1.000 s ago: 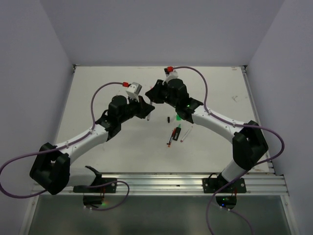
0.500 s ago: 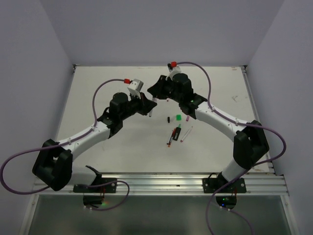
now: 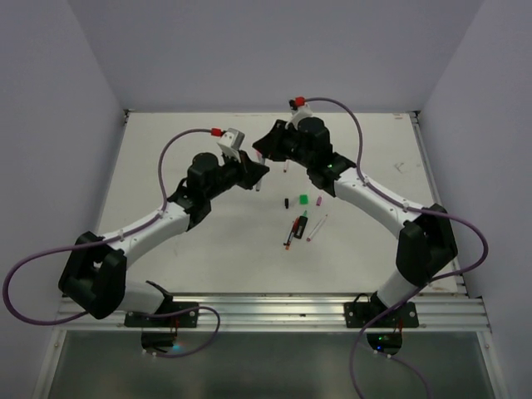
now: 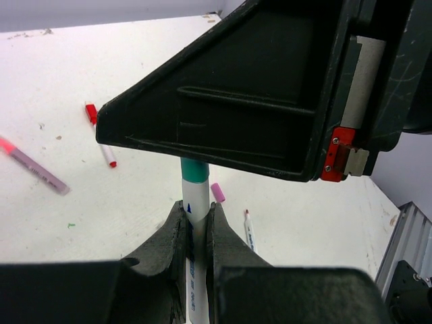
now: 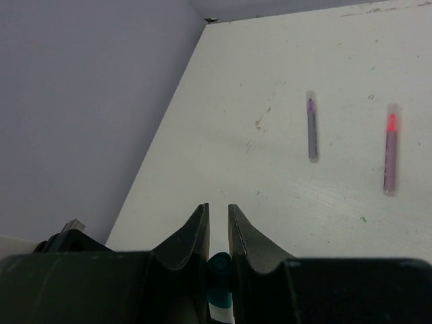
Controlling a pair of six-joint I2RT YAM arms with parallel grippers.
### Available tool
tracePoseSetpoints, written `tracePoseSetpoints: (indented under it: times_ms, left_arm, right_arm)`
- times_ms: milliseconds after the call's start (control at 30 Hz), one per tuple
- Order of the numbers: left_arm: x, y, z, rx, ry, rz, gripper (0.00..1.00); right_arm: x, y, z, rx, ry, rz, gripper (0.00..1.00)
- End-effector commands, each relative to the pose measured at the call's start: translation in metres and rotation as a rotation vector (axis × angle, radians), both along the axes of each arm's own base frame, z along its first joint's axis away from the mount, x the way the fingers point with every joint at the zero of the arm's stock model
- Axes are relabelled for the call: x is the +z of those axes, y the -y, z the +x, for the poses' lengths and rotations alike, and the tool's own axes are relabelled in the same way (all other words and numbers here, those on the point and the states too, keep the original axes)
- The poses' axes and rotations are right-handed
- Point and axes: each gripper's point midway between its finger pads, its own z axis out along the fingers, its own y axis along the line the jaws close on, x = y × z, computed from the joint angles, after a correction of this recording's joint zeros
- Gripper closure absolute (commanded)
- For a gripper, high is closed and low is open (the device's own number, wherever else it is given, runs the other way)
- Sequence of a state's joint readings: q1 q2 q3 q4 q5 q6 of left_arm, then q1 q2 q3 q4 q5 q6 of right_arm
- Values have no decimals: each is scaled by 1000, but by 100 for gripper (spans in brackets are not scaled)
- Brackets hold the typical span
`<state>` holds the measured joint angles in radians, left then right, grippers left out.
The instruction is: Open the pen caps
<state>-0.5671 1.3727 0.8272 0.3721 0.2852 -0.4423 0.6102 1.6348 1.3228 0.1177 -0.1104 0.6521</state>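
Observation:
My left gripper [image 4: 197, 209] is shut on the white barrel of a pen [image 4: 196, 210] that stands up from between its fingers. The pen's teal cap [image 4: 194, 170] reaches up into my right gripper [image 5: 218, 209], which is shut on that cap [image 5: 220, 264] deep between its fingers. In the top view the two grippers meet over the middle of the far half of the table, the left [image 3: 256, 172] just below the right [image 3: 266, 150]. Loose caps lie on the table: black [image 3: 287, 202], green [image 3: 304, 199] and pink [image 3: 320, 201].
Several uncapped pens [image 3: 295, 229] lie on the white table [image 3: 166, 150] in front of the grippers, one whitish pen [image 3: 317, 227] beside them. Two purple-barrelled pens [image 5: 312, 125] lie farther out. Walls close the table on three sides.
Both grippers have moved toward the far side together. The left gripper still holds its pen up to the right gripper, which still has the cap between its fingers.

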Motion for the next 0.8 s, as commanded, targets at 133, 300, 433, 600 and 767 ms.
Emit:
tracePoseSetpoints:
  times_ms: [133,300,433,600,767]
  left_arm:
    - [-103,19,-119,-389,-424,166,100]
    - [-105,19,-119,-384,-430,171,100]
    - [-102,14,-110,-321,-415,197,100]
    - [-118,-6,-89,-144,-429,285,100]
    - [-142,-24,-71,13,-485,381,100]
  right_arm:
    - [227,101,68,-397,578,351,100]
    - [240,111,70,-409,608,357,100]
    - [228,108,67,-379,574,329,100]
    - [159,103,67,-353,396,190,100]
    - [73,98,67,-327,179,54,100]
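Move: The marker's teal cap, held in the right gripper, sits about 6 cm ahead of the left hand and 5 above; the orange pen lies on the table about 10 cm back, 9 right and 21 below, with the highlighter 12 right and 8 back. From the right hand, the marker body is 6 cm back and 5 below; on the table 27 below and 7 back lie the green cap, 11 right, and the black cap, 7 right. Break the marker away from its cap: keep both grips shut, sweep the left gripper down and back, about 14 cm down, tipping its fingers down, towards the table beside the orange pen. Whip the right gripper with the cap up some 22 cm, rightward and forward, fingers tilting up, then let it sink back about 10 cm. ##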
